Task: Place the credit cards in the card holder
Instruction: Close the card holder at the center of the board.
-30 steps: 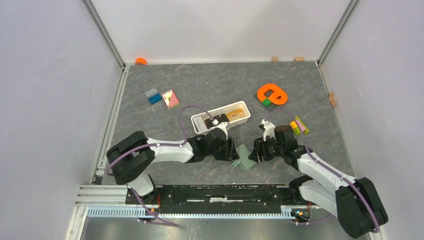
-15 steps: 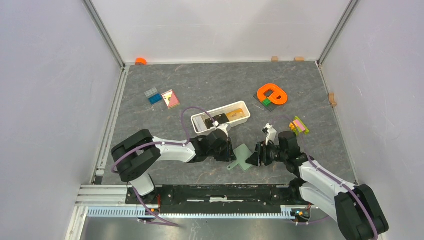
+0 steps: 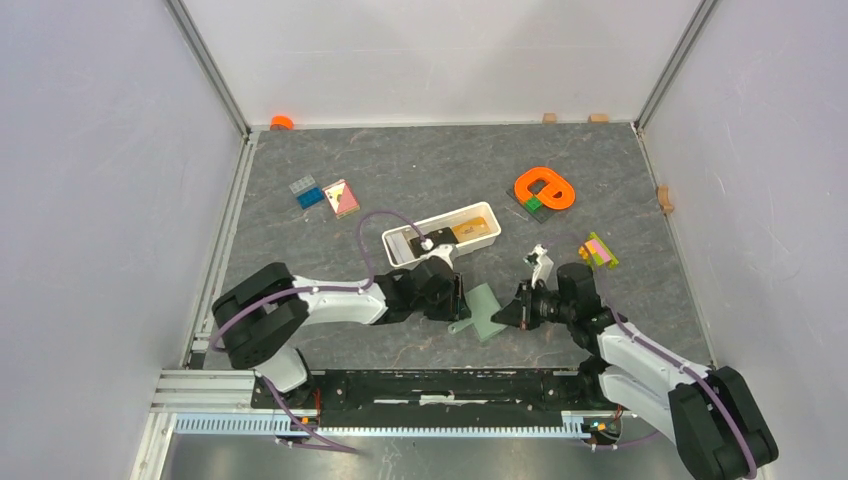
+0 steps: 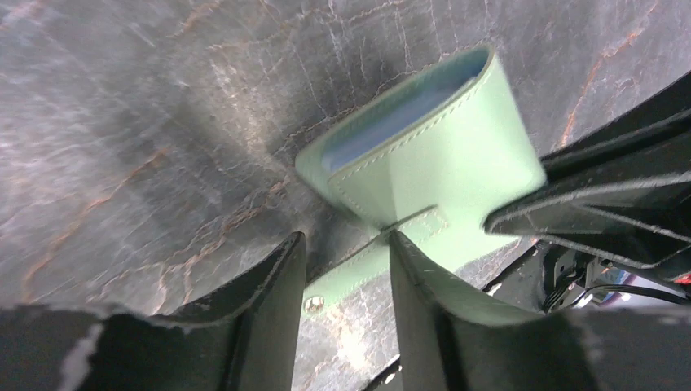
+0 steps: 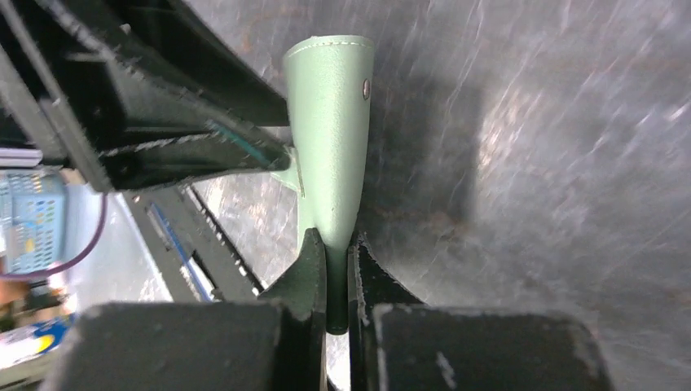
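The sage-green card holder [image 3: 484,311] lies between my two grippers near the front of the table, its pale blue inside showing in the left wrist view [image 4: 440,171]. My right gripper [image 5: 334,242] is shut on one edge of the card holder [image 5: 330,122] and holds it tilted up. My left gripper [image 4: 346,239] is open, with the snap strap [image 4: 342,281] lying loose between its fingers. The credit cards rest in the white tray [image 3: 487,212]: a black one [image 3: 405,243] and a tan one [image 3: 470,232].
An orange ring-shaped piece [image 3: 545,187] lies at the back right, and coloured blocks [image 3: 598,250] sit just behind the right arm. Blue blocks [image 3: 307,190] and a pink card [image 3: 342,197] lie at the back left. Enclosure walls stand all round.
My right gripper has closed on the card holder's edge. The card holder has shifted slightly left and up between the grippers. My left jaws narrowed and then parted a little.
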Robot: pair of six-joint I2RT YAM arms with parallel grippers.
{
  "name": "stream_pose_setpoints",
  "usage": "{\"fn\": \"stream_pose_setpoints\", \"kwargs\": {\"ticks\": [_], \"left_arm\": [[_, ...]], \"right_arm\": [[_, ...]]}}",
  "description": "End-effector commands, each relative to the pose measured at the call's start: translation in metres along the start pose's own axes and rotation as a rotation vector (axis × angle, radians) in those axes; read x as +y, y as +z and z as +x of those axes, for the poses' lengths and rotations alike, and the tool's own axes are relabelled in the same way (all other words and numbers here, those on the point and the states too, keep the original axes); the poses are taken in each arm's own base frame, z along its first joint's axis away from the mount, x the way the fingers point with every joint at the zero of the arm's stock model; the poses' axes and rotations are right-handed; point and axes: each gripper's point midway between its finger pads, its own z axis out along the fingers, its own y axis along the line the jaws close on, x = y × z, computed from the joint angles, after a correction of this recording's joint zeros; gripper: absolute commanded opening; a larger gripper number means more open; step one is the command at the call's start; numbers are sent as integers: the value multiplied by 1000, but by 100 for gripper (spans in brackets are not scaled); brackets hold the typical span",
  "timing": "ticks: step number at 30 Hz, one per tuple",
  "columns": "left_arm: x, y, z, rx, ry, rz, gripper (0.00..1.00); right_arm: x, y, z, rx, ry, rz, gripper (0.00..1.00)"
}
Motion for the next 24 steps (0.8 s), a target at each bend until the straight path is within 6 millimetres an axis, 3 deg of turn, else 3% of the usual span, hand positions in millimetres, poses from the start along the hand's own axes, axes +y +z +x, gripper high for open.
{"fn": "stream_pose_setpoints", "kwargs": {"ticks": [1, 5, 8, 13, 17, 24], "left_arm": [[-23, -40, -56, -144, 122, -58, 54], [-49, -80, -102, -274, 155, -52, 64], [-67, -94, -124, -331, 98, 25, 62], [-75, -81, -144, -339, -96, 182, 63], [-80, -75, -153, -367, -156, 239, 70], [-81, -58, -144, -327, -167, 267, 75]], "right_arm": [[-1, -6, -58, -108, -190, 124, 0], [-1, -16, -97, -174, -305, 244, 0], [6, -23, -121, -251, -380, 328, 0], [20, -33, -144, -380, -507, 507, 0], [37, -34, -146, -438, -564, 534, 0], [54, -18, -134, -457, -650, 554, 0]]}}
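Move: The folded green card holder is already pinched at its edge by the right fingers; its middle is about 3 cm to that hand's left and 1 cm ahead. From the half-open left hand it lies some 5 cm to the right, level with it, and its loose strap end about 3 cm back. The white tray's middle is about 17 cm ahead and 4 cm left of the left hand, or 18 cm ahead and 13 cm left of the right. The card holder rides up about 9 cm and forward 7 cm towards the white tray in the right hand's unchanged pinch, while that wrist turns nearly 50 degrees, its fingers swinging clockwise to point more forward. The left hand climbs away from the strap, up 17 cm and forward 8 cm, opening wider and tipping its fingers up towards level, then sinks back about 4 cm beside the holder. ##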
